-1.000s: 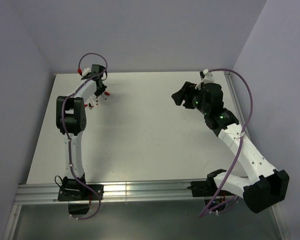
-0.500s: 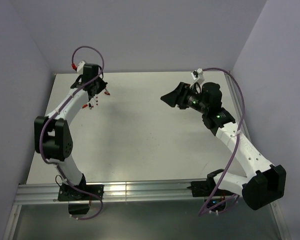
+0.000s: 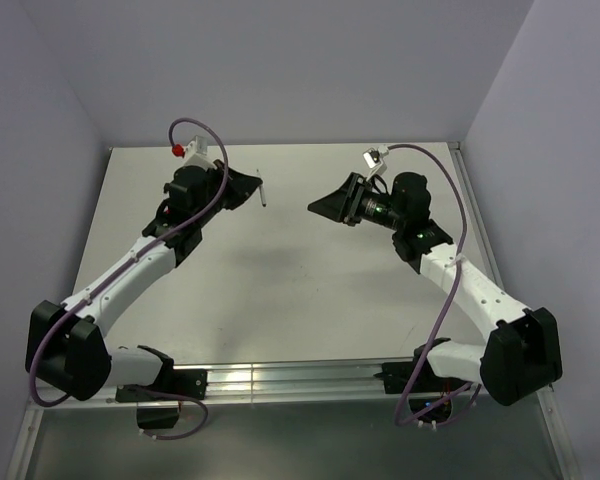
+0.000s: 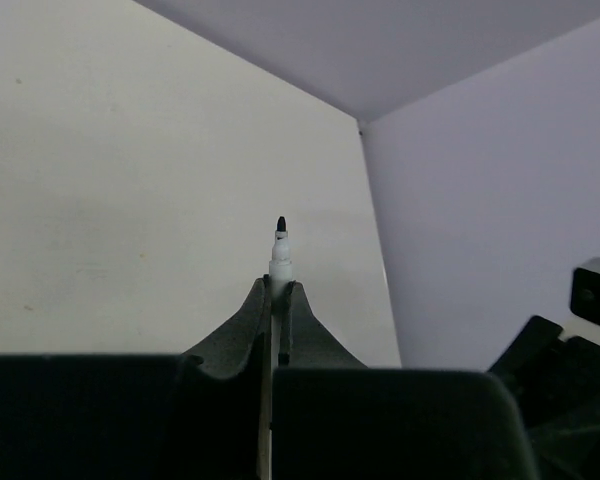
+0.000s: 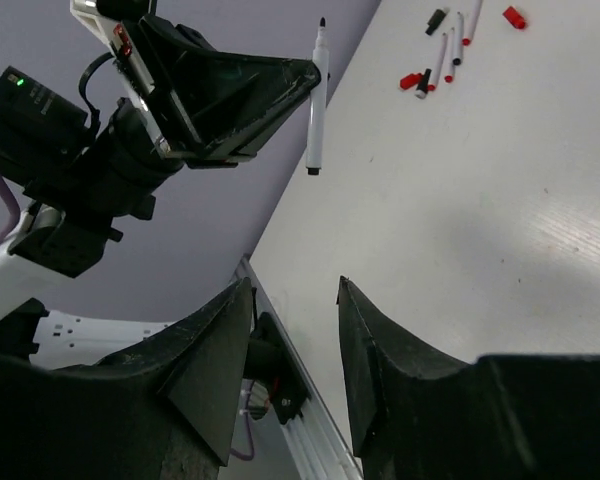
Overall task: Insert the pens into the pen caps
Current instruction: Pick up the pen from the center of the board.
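My left gripper (image 3: pixel 252 186) is shut on a white pen (image 3: pixel 263 191) and holds it above the table, uncapped. In the left wrist view the dark tip of this pen (image 4: pixel 280 250) sticks out past the closed jaws (image 4: pixel 278 288). My right gripper (image 3: pixel 318 207) faces it from the right, open and empty, a short way apart. The right wrist view shows the held pen (image 5: pixel 317 100) hanging from the left gripper (image 5: pixel 235 92), beyond my open right gripper (image 5: pixel 293 286). Other pens (image 5: pixel 440 62) and red pen caps (image 5: pixel 515 17) lie on the table far behind, with a black cap (image 5: pixel 436 20).
The white table (image 3: pixel 280 290) ends in walls at the back and on both sides. A metal rail (image 3: pixel 280 378) runs along the near edge. Purple cables (image 3: pixel 195 130) loop over both wrists.
The left arm has swung its gripper rightward toward the table's middle with the pen. The right gripper has moved left to face it, and its jaws have narrowed.
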You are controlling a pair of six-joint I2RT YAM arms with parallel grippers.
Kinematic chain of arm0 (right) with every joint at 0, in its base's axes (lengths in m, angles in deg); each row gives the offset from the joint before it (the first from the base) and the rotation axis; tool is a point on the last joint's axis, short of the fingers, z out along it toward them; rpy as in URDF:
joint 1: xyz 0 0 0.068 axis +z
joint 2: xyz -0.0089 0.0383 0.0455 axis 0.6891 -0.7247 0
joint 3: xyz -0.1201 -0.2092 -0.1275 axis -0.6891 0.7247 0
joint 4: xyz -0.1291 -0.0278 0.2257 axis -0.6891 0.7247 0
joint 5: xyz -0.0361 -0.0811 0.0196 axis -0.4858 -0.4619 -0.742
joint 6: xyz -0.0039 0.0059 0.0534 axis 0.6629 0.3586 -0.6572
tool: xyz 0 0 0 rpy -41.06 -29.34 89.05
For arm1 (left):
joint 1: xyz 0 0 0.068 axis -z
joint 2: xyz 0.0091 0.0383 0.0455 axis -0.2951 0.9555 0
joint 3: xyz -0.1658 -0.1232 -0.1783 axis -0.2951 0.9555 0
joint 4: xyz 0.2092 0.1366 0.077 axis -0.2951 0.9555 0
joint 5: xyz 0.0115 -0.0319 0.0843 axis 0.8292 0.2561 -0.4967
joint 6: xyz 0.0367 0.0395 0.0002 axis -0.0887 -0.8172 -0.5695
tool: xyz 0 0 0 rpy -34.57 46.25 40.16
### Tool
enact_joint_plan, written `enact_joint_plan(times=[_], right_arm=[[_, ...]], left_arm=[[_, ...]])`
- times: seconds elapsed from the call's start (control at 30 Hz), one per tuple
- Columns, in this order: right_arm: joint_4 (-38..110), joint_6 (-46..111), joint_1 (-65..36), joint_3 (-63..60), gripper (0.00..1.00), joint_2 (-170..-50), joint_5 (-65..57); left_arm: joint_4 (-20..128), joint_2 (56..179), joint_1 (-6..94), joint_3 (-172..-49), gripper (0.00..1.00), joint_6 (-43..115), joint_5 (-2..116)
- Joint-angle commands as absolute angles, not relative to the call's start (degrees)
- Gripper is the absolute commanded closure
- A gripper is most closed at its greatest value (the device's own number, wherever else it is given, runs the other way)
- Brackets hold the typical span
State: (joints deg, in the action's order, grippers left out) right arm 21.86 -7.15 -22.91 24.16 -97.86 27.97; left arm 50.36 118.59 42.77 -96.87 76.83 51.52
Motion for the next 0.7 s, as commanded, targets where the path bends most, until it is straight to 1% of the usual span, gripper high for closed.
enact_joint_plan(times=[0.0,0.23,0.67], right_arm=[[15.3,-9.4,-21.9,24.2,0.53,-98.7,29.5],[15.5,-8.3,-19.6,23.2,0.5,-99.6,27.3],[14.7,-7.1,-16.5,22.4,0.5,-101.6,25.5]], left_arm=[[41.3,115.1,43.9,-94.1,1.0,78.2,55.5],[35.9,112.7,47.0,-90.7,1.0,80.0,57.5],[32.9,112.7,52.4,-90.1,1.0,81.5,58.2]])
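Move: The left gripper already holds the pen in the air by its barrel, tip pointing roughly forward. The right gripper's half-open fingers, where the pen is being taken, lie about 11 cm to the left hand's right, some 7 cm back and near its height. From the right hand, the pen is therefore about 11 cm left and 7 cm ahead, also near its height. Bring the left gripper back and to the right, about 6 cm each way, rising some 4 cm, so the pen goes to the right gripper's mouth; turn the wrist roughly 15 degrees clockwise on the way and keep the pinch. Meanwhile ease the right gripper about 3 cm left towards the pen, fingers staying half open. ##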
